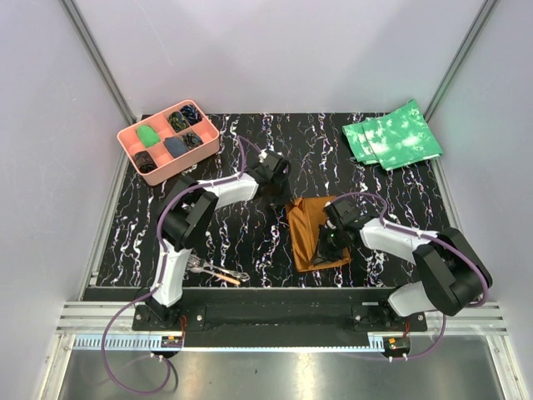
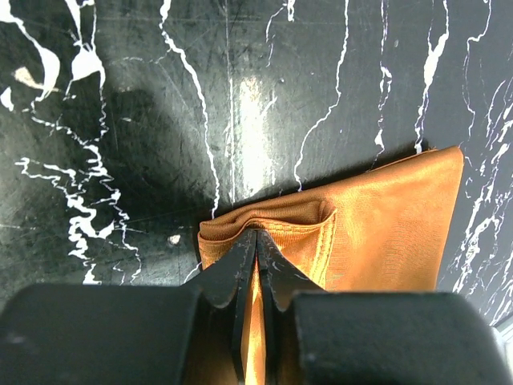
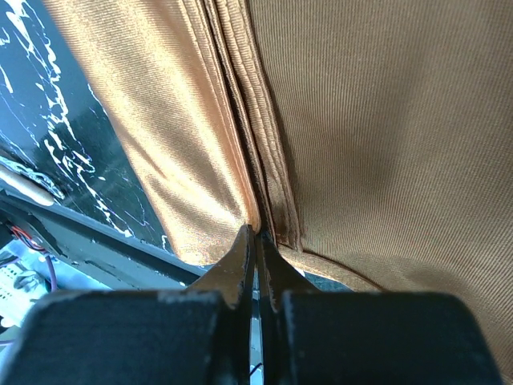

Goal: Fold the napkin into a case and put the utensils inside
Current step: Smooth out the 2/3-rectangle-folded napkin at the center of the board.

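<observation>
The rust-brown napkin point(image 1: 308, 227) lies folded into a narrow oblong on the black marbled table, right of centre. My left gripper point(image 1: 279, 196) is at its far left corner. In the left wrist view that gripper point(image 2: 256, 234) is shut on a fold of the napkin point(image 2: 393, 216), with cloth showing between its fingers. My right gripper point(image 1: 331, 242) is over the near right part. In the right wrist view it point(image 3: 256, 230) is shut on the layered edge of the napkin point(image 3: 385, 120). The utensils, a silver fork point(image 1: 200, 265) and a slim piece with an orange-tan end point(image 1: 225, 277), lie by the left arm's base.
A pink compartment tray point(image 1: 132, 133) with small items stands at the far left corner. Green mottled cloths point(image 1: 391, 137) lie at the far right. White walls close in the table on three sides, and a black rail runs along the near edge.
</observation>
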`<state>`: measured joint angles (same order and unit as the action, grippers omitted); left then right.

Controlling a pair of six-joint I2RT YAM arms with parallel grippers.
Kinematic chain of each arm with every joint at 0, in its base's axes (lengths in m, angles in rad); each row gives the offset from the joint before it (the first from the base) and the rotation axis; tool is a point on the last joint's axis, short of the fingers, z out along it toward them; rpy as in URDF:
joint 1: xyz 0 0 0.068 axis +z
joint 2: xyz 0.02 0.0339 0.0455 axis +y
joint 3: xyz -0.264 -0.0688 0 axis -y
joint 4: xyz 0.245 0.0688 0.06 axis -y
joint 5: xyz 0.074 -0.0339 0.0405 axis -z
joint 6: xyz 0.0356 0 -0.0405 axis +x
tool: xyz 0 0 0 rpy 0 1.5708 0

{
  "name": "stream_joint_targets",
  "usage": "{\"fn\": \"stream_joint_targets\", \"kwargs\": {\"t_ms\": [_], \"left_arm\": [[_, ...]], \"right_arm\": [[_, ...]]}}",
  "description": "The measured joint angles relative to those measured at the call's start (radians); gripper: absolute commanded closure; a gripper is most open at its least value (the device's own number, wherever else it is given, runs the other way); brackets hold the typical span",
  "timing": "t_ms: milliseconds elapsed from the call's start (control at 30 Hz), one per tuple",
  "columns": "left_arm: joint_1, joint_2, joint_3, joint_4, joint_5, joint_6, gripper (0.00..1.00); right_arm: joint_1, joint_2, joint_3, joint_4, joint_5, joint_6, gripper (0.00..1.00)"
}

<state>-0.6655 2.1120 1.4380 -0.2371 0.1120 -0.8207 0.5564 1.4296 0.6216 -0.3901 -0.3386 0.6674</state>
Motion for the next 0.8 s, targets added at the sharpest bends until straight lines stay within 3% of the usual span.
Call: {"fn": "stream_joint_targets", "kwargs": {"t_ms": [300,533,700,800], "left_arm": [[0.002,0.005,0.008,-0.006,0.01,0.013,0.93],[0.002,0.004,-0.001,0.011,0.02,0.012,0.93],[0.002,0.004,-0.009,0.029,0.024,0.012,0.93],[0.001,0.004,-0.01,0.03,0.024,0.012,0.93]], "right_arm": [[-0.003,-0.052,-0.03,0.023,0.023,0.029,0.67],[-0.02,-0.047,0.096,-0.055,0.055,-0.021,0.46],[-0.033,-0.043,0.217,-0.082,0.059,-0.076,0.44],[-0.044,0.011,0.28,-0.079,0.032,-0.121,0.58]]}}
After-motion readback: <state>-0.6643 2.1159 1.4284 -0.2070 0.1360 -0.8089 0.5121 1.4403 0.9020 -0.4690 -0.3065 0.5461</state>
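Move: The napkin's middle lies about 11 cm ahead of the right hand and 2 cm to its right, level with the fingertips, which hold the near end of the flap edge. The pinched far-left corner is some 22 cm ahead and 8 cm left of that hand; the utensils lie about 34 cm left and 2 cm back. From the left hand, at that corner, the napkin's middle is roughly 11 cm back and 10 cm right. Right fingers open and release the near flap edge, then rise about 7 cm and go 8 cm forward over the napkin. ##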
